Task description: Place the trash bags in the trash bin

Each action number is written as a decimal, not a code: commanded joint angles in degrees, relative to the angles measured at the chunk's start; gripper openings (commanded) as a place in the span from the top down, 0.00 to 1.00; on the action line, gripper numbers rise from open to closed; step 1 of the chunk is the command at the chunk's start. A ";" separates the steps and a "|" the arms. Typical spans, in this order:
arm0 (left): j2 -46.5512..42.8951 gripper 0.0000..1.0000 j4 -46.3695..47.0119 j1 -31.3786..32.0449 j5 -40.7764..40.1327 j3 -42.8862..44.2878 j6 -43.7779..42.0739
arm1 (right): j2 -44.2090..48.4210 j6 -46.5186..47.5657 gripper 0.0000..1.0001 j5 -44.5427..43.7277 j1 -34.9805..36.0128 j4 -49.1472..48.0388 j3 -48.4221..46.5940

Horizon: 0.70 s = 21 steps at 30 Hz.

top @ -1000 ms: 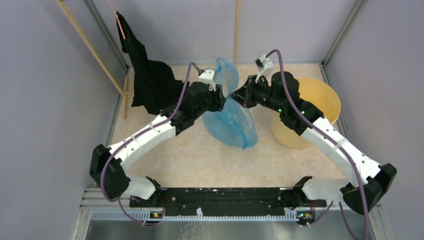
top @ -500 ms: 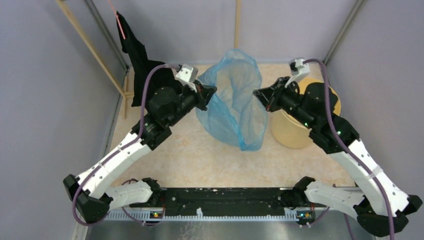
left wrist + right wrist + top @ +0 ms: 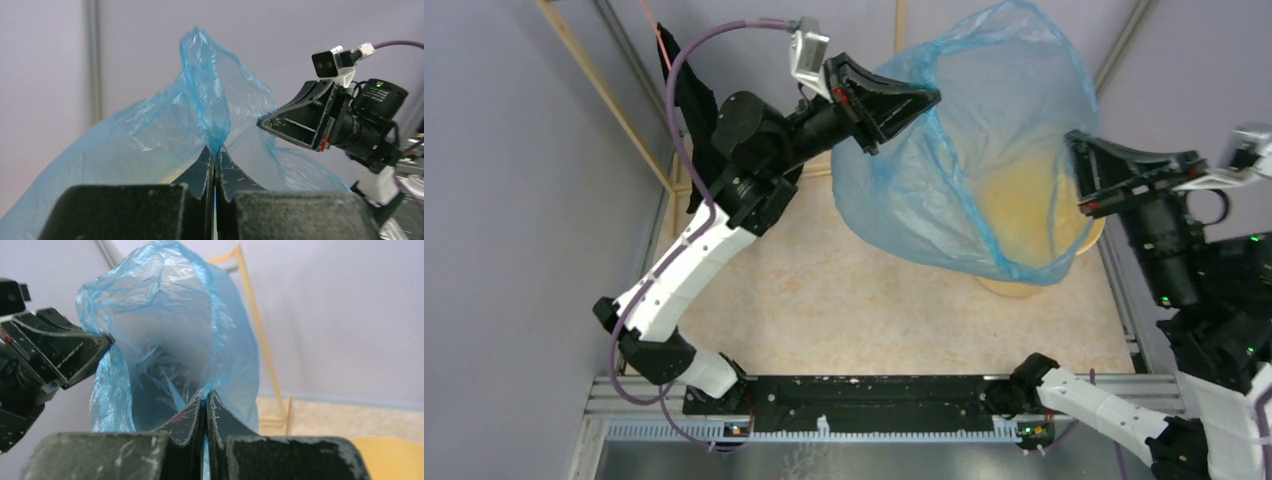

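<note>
The light-blue trash bag (image 3: 969, 160) hangs spread open in the air between both grippers, high above the table. My left gripper (image 3: 932, 96) is shut on the bag's left rim; in the left wrist view (image 3: 215, 152) the film bunches between its tips. My right gripper (image 3: 1072, 140) is shut on the right rim, as the right wrist view (image 3: 205, 396) shows. The yellow trash bin (image 3: 1024, 285) stands at the right of the table, mostly seen through the bag; its corner shows in the right wrist view (image 3: 390, 455).
A black cloth (image 3: 699, 120) hangs on a wooden rack (image 3: 599, 85) at the back left. Grey walls close in the beige table (image 3: 844, 300) on three sides. The arm bases' black rail (image 3: 864, 395) lies at the near edge.
Both arms have lifted and pulled apart. The bag has risen, opened wide and moved right, and now hangs over the yellow bin.
</note>
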<state>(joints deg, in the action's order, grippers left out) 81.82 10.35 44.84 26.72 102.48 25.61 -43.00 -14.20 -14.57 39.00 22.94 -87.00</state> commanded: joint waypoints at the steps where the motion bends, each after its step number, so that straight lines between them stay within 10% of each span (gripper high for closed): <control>1: 9.29 1.00 5.39 3.07 4.80 9.87 7.98 | 1.04 7.62 1.00 -7.30 0.46 -3.12 -5.41; 11: 30.19 1.00 11.24 9.67 5.16 31.65 15.97 | 4.27 14.76 1.00 -12.47 0.45 -5.44 -7.30; 21: 36.61 1.00 21.76 10.09 2.68 33.47 20.32 | 2.65 21.05 1.00 -19.14 0.45 0.26 -14.97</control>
<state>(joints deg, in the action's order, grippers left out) 118.52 23.97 55.13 30.59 132.66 44.47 -39.90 2.76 -29.85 39.00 22.39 -99.63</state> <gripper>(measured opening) 0.006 0.003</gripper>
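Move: Both hands already pinch the rim of the blue trash bag, high over the table. From the left hand the trash bin's middle lies about 21 cm to the right, 6 cm ahead and some 45 cm below; the foot of the wooden stand is roughly 21 cm straight ahead, down at table level. From the right hand the bin is about 6 cm to the right, 10 cm ahead and some 42 cm below. Sweeping right at height, both hands carry the bag across towards the space over the trash bin. The left travels some 17 cm, rising a touch before sinking a little; the right goes about 11 cm while climbing and drawing back. Both wrists turn clockwise some 20 degrees, the right also tipping up, and all fingers stay shut on the rim. ##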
